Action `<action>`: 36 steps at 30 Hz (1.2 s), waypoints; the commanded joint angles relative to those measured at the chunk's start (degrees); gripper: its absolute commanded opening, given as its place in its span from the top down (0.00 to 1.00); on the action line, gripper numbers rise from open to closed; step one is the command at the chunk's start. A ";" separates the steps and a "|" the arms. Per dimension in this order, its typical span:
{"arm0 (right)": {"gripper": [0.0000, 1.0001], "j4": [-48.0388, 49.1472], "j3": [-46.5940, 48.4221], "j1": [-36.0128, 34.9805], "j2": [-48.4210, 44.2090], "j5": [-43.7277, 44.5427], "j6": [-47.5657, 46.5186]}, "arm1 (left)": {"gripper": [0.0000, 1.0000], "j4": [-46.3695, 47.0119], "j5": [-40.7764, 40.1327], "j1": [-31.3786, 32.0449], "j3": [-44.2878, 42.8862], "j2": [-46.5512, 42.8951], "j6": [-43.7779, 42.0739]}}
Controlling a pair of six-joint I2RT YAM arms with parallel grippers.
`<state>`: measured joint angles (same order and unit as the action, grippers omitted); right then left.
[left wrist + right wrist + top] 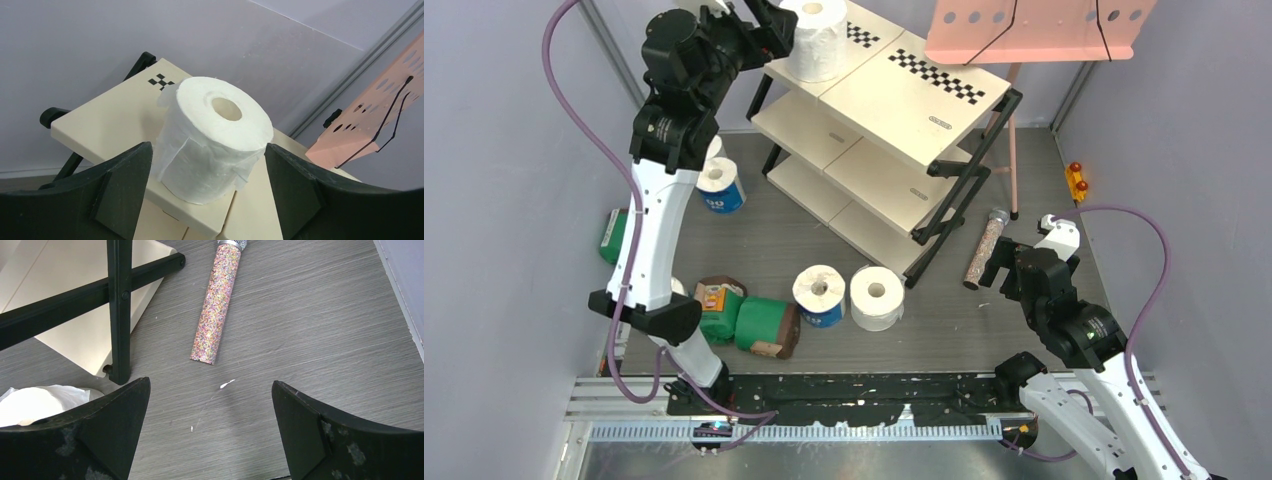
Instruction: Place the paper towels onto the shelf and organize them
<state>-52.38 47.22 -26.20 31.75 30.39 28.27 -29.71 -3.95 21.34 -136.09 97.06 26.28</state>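
Observation:
One plain white paper towel roll (817, 38) stands upright on the near left corner of the shelf's (904, 105) top board. My left gripper (786, 30) is beside it, open. In the left wrist view the roll (212, 137) sits between the spread fingers of the gripper (207, 145), with no clear gap on either side. On the floor lie a white roll (877, 297), blue rolls (819, 295) (720, 187) and green rolls (764, 325) (719, 305) (612, 235). My right gripper (1009, 265) (210, 385) hangs open over bare floor with nothing between its fingers.
A thin speckled tube (984, 250) (217, 305) lies on the floor by the shelf's right foot (119, 375). A pink perforated music stand (1034, 30) rises behind the shelf at the back right. A small orange object (1076, 180) sits by the right wall.

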 commanded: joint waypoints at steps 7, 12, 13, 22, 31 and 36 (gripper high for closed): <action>0.00 1.40 -0.02 -0.26 0.19 1.86 0.73 | 0.15 1.38 11.85 3.12 6.80 -6.96 -7.94; 0.00 1.41 -0.08 -0.28 -0.07 1.94 0.81 | 0.14 1.65 19.12 7.00 7.36 -7.22 -9.93; 0.00 1.40 -0.05 -0.26 -0.26 1.95 0.81 | 0.14 2.38 20.05 7.45 7.68 -6.98 -9.70; 0.00 0.73 0.22 -0.31 -0.94 2.50 1.19 | 0.14 7.96 19.74 7.84 6.46 -1.44 -7.57; 0.00 0.61 0.16 -0.26 -1.32 2.89 1.35 | 0.14 8.62 17.83 7.46 4.49 2.83 -8.97; 0.00 0.57 0.15 -0.26 -1.17 3.04 1.40 | 0.14 7.72 16.68 5.33 1.45 6.13 -9.98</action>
<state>-52.40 47.18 -26.20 30.50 31.66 28.82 -24.43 13.74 28.69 -129.75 101.84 17.82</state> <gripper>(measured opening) 0.996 0.863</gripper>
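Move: The left hand is open and has nothing in it. The just-placed paper towel roll stands about 8 cm ahead of it, 4 cm to its right and 5 cm lower, on the top shelf's left board. The middle of the empty right board is roughly 23 cm to the hand's right, level with it fore and aft, 10 cm below; its checkered strip is some 5 cm ahead and 28 cm right. From the right hand, the roll is about 28 cm ahead, 36 cm left and 30 cm up. Backing off and swinging right, the left hand clears the front of the standing roll by about 7 cm while turning some 25 degrees clockwise. It then comes forward again and sinks past the roll's right side, ending roughly 12 cm right of and 6 cm below its start, its left side tilted slightly up. The fingers stay wide open, the left one close beside the roll; contact can't be made out. ##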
